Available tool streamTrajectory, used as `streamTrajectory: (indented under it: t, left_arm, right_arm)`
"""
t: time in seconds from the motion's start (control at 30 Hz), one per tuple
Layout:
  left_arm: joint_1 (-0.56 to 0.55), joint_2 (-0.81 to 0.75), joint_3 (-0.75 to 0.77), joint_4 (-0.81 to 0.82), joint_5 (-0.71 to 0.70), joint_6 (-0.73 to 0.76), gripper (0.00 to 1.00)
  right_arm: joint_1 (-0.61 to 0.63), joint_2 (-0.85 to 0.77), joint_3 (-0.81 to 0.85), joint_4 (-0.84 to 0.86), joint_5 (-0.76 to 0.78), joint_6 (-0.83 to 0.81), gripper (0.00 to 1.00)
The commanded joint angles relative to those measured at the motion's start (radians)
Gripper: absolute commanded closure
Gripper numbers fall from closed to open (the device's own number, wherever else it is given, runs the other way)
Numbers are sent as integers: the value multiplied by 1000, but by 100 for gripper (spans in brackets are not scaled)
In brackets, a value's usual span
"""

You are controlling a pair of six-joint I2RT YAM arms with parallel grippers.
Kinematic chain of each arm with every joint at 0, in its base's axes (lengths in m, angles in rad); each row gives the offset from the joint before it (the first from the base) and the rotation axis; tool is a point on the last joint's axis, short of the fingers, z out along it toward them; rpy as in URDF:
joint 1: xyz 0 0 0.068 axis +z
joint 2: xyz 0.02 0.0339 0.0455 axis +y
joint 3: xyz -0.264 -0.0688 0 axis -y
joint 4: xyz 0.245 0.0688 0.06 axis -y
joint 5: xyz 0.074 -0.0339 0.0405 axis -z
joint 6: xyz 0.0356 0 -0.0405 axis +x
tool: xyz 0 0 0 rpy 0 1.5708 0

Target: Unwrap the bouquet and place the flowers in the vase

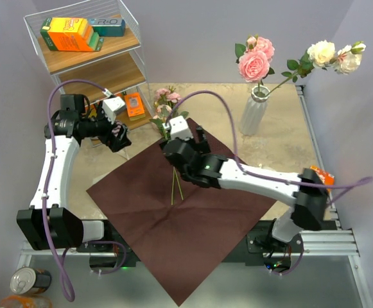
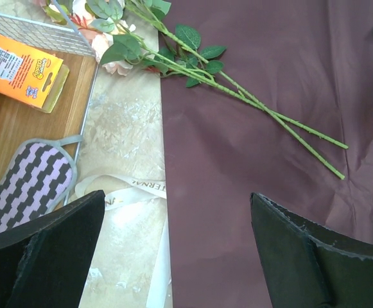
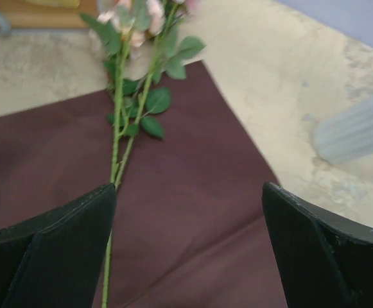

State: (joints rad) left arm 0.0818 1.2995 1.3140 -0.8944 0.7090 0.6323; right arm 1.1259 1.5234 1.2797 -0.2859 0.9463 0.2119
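Note:
The bouquet lies undone: its dark maroon paper (image 1: pixel 192 224) is spread flat on the table, and the cream ribbon (image 2: pixel 125 192) lies loose beside it. Two flowers (image 1: pixel 172 173) rest with their green stems (image 2: pixel 276 119) on the paper and their pink blooms (image 1: pixel 167 96) past its far edge. The whitish vase (image 1: pixel 255 110) stands at the back right, holding pink and cream roses (image 1: pixel 254 63). My left gripper (image 1: pixel 119 138) hangs open over the paper's left edge (image 2: pixel 177 200). My right gripper (image 1: pixel 198 137) is open above the paper (image 3: pixel 189 189), just right of the stems (image 3: pixel 117 151), with the vase (image 3: pixel 356 128) off to its right.
A wire shelf (image 1: pixel 86 58) at the back left carries orange boxes (image 1: pixel 70 33); a striped pad (image 2: pixel 29 183) lies on its lowest board. A tin can (image 1: pixel 26 280) stands at the near left. The right wall runs close to the vase's roses.

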Motion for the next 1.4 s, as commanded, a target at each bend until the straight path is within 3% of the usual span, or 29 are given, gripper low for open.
streamTrajectory:
  t: [0.0, 0.17, 0.23, 0.33, 0.9, 1.37]
  left_arm:
    - [-1, -8, 2, 37, 33, -25, 1]
    - [-1, -22, 15, 11, 17, -11, 1]
    - [-1, -35, 1, 18, 10, -5, 1]
    - [-1, -51, -18, 18, 4, 6, 1]
    - [1, -34, -38, 32, 10, 15, 1]
    - [-1, -19, -58, 48, 6, 12, 1]
  right_arm:
    - [-5, 168, 121, -38, -122, 67, 6]
    - [-55, 334, 207, -9, -266, 104, 24]
    - [-98, 369, 233, 10, -339, 127, 38]
    - [-152, 431, 263, 25, -397, 158, 49]
    - [-313, 736, 543, -18, -526, 130, 58]
    - [-359, 816, 583, -18, -540, 119, 60]
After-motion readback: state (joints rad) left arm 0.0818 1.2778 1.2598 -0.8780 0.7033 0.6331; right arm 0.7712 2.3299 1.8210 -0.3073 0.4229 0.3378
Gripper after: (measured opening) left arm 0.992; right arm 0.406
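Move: From the right gripper, the two remaining flower stems, at their leafy part, lie about 16 cm ahead, 6 cm to the left and 22 cm below. Their blooms are roughly 22 cm ahead and 9 cm left. The vase stands about 12 cm ahead and 20 cm to the right, its middle some 11 cm lower. From the left gripper, that leafy part is about 13 cm ahead and 18 cm to the right, 21 cm below. Swing the empty right gripper down and left off its travel height, then keep sinking as you push forward to the leafy stems below the blooms: some 21 cm down and 16 cm forward in all. Tip the fingers about 25 degrees further down and narrow them from wide open to under half, leaving one stem between the tips without pinching it. ##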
